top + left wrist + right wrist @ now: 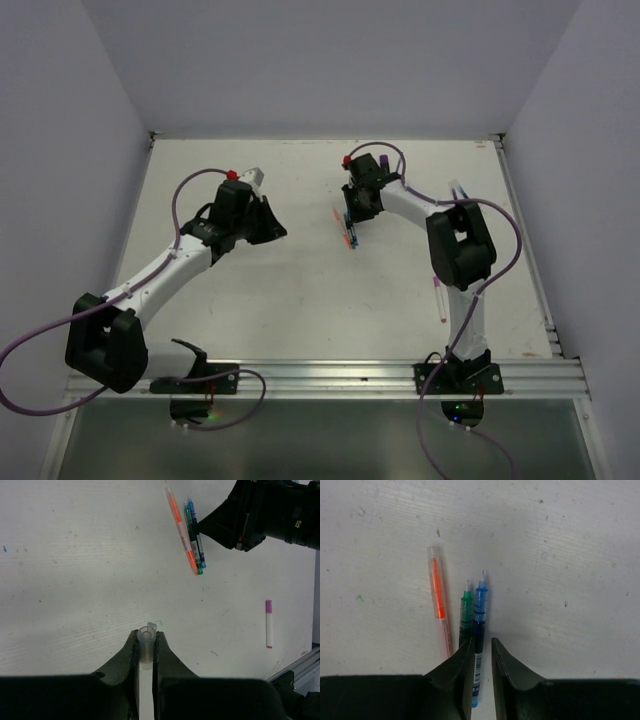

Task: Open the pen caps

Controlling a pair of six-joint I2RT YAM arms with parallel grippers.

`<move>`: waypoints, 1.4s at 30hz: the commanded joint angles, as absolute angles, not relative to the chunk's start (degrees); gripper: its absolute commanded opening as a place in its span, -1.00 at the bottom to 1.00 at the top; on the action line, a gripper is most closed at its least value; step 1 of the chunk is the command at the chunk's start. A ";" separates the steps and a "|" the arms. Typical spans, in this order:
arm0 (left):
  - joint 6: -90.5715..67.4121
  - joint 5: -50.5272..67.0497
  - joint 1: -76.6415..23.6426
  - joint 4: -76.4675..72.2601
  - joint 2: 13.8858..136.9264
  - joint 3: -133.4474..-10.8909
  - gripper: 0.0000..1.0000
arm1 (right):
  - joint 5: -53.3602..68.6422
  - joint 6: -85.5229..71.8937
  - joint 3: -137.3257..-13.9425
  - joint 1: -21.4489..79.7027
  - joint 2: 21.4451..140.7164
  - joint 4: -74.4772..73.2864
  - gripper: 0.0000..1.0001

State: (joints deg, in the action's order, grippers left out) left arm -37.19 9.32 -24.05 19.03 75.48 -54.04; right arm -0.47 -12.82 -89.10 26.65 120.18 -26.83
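Note:
My left gripper point(146, 635) is shut on a clear pen cap point(145, 649) that stands up between its tips, well above the table. Three pens lie side by side mid-table: an orange pen point(438, 605) with a clear end piece on it, a green pen point(465, 611) and a blue pen point(480, 611), both with bare tips. My right gripper point(482, 647) is low over the blue pen's barrel, jaws slightly open around it: the barrel lies along the left finger, with a gap to the right one. In the top view the left gripper point(270, 224) is left of the pens point(348, 230).
A white marker with a purple cap point(269, 623) point(440, 298) lies alone on the table at the right, near the right arm's base. The metal rail point(330, 378) runs along the near edge. Walls close in the table on three sides.

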 commanded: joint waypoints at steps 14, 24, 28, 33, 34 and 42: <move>-36.73 3.98 -23.03 22.93 79.44 -55.54 -1.00 | 2.02 -15.20 -88.24 26.10 114.36 -24.43 -0.53; -32.97 -6.06 -16.18 29.53 93.76 -63.45 -1.00 | -1.22 -17.76 -86.13 27.16 96.43 -32.42 -0.27; -30.68 -9.92 -15.65 30.94 97.99 -67.67 -1.00 | -6.05 -16.97 -84.55 27.25 91.77 -36.81 -0.11; -29.36 -12.30 -15.12 31.46 100.80 -69.70 -1.00 | -7.73 -16.88 -80.26 27.16 87.72 -38.50 0.13; -29.27 -13.00 -15.03 31.73 101.25 -69.96 -1.00 | -7.73 -16.87 -79.46 27.16 87.02 -38.32 0.18; -28.65 -14.59 -14.15 31.99 104.76 -70.49 -1.00 | -7.21 -16.52 -74.98 27.16 82.18 -37.53 0.27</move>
State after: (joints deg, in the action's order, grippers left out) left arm -30.26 -11.81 -14.85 31.44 104.01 -68.73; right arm -6.09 -17.06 -75.44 27.09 85.93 -37.76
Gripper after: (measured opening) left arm 0.078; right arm 0.631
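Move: The left hand holds a clear pen cap; the spot it heads for is beside the loose clear cap, some 5 cm ahead, 14 cm left and 13 cm below, with the reddish cap about 4 cm farther left and level with it. The right hand stands just over the uncapped blue pen, its middle roughly 2 cm back and 2 cm down, the green pen about 1 cm left of it and the orange pen 3 cm left. From the right hand the pink marker lies some 22 cm back, 20 cm right and 2 cm below. After a short pause the left hand, keeping its pinch on the clear cap, sweeps about 12 cm down and as far to the left with some 6 cm forward, towards the two loose caps, while its wrist turns roughly 35 degrees so that the fingers point steeply down. The right hand, its fingers already parted around the blue pen, lifts away steeply by up to 18 cm, then draws back and to the right, towards the pink marker's side, sinking a little and spreading its fingers much wider. ##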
